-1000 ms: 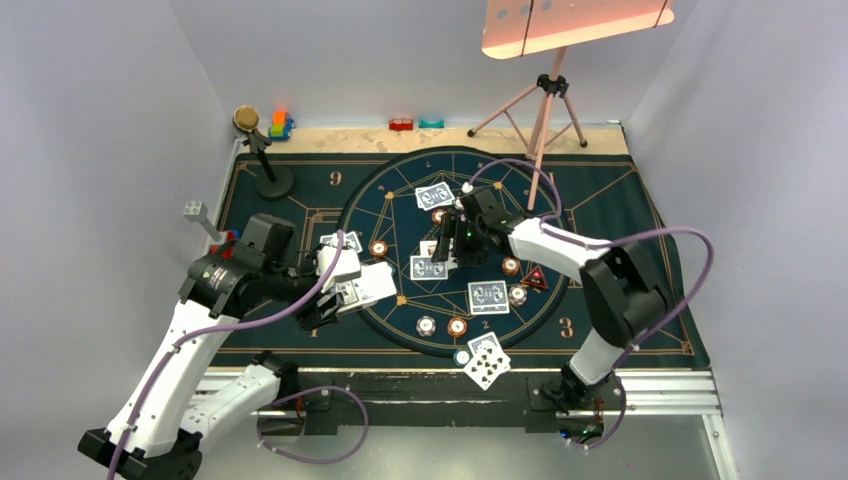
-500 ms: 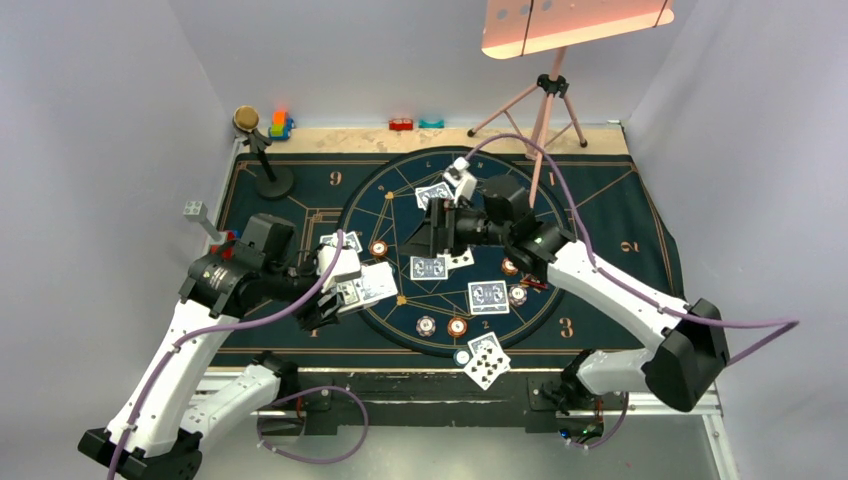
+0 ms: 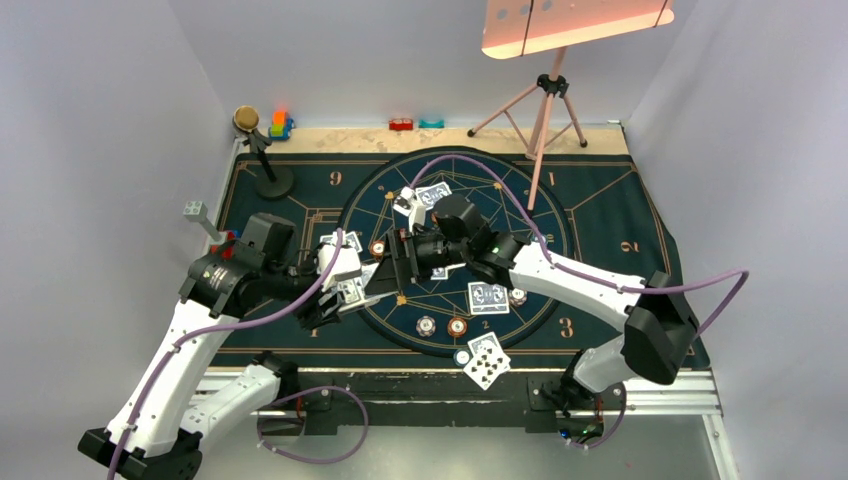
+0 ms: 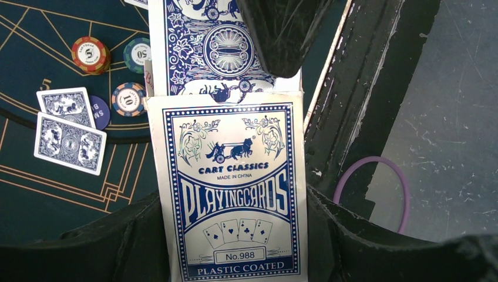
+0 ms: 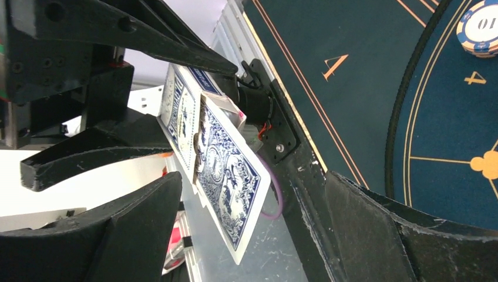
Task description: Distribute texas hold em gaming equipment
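My left gripper [image 4: 232,247] is shut on a blue-and-white playing card box [image 4: 232,194], held over the mat's left part [image 3: 358,290]. A playing card [image 4: 208,47] with a patterned blue back sticks out of the box's open end. My right gripper [image 5: 246,200] is open, and that card [image 5: 229,182] hangs between its fingers without touching either. In the top view the right gripper [image 3: 395,262] meets the box from the right. More cards [image 3: 487,297] and round chips [image 3: 457,326] lie on the dark blue mat [image 3: 620,210].
Two face-down cards [image 4: 69,144] and several chips [image 4: 91,54] lie behind the box. A face-up card sits at the near edge. A small stand [image 3: 262,160], a tripod [image 3: 545,110] and toy blocks [image 3: 280,123] line the back.
My right arm swung left from the mat's centre to the box in my left gripper, and its jaws opened wide. The left arm has not moved.
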Available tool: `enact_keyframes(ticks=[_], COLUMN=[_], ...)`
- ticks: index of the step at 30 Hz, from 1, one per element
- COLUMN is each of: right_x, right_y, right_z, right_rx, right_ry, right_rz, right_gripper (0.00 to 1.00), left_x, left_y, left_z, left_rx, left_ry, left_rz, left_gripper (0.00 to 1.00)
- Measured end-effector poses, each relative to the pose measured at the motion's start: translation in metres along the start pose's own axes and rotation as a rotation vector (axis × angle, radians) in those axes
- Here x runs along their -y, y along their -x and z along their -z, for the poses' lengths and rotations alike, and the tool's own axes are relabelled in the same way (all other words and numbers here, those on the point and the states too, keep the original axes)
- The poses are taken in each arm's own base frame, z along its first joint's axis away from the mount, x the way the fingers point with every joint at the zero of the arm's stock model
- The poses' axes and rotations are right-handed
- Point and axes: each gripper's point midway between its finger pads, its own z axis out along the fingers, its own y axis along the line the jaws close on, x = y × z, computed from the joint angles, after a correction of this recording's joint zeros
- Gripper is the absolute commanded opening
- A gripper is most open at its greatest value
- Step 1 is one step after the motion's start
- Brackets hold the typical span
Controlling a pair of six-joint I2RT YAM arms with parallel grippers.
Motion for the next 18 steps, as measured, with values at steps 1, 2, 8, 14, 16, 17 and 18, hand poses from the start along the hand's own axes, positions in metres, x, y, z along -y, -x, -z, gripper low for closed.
enact_keyframes(ticks=[1,2,8,14,16,17,18], right_x=[0.0017,0.0024,0.0068,0.0085,0.0075,0.0071,0.0070], right_y=[-0.0018,-0.0023,-0.0009,0.0020,0.0029,0.0036,0.0036], right_z=[-0.0021,-0.0029,-0.0029,-0.0008,-0.0002,0.0005,0.0013], right_rx=[-0.006,-0.007,-0.001,0.000,0.002,0.005,0.006], right_ry=[-0.004,-0.006,-0.034,-0.067,-0.068,-0.069,-0.072], right_rz=[-0.003,-0.004,-0.007,-0.005,-0.004,-0.003,-0.003], right_gripper=[0.97,0.97,0.74,0.55,0.51,0.50,0.49], left_x=[0.0002,0.0004,0.0005,0.0006,0.0005,0.0003,0.0001], left_y=[0.0002,0.0003,0.0003,0.0000,-0.0002,-0.0004,-0.0005], left_z=[0.0000,-0.0001,0.0000,0.0003,0.0004,0.0004,0.0005], left_rx=[0.001,0.002,0.002,0.001,0.000,0.000,-0.001], left_ry=[-0.001,-0.002,-0.002,-0.001,0.000,0.001,0.002], left_rz=[0.000,0.000,0.000,0.000,0.000,0.000,0.000], left_gripper=[0.00,0.00,0.00,0.00,0.00,0.00,0.00])
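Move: The card ends sticking out of the box lie almost between the right hand's open fingers, about 1 cm back, 2 cm to its left and 1 cm below. The card box is some 7 cm left, 2 cm back and 2 cm above; the orange chip stack stands about 14 cm ahead, 1 cm left and 18 cm below. From the left hand, which already grips the box, the card ends are roughly 7 cm right, 3 cm forward and 3 cm lower. One right fingertip comes onto the back of the uppermost protruding card as the wide-open fingers close around the card ends to about half open. The right hand barely travels: it dips under 1 cm, then eases about 0.5 cm forward with a few degrees of tilt. The left hand stays still and keeps its grip on the box. ##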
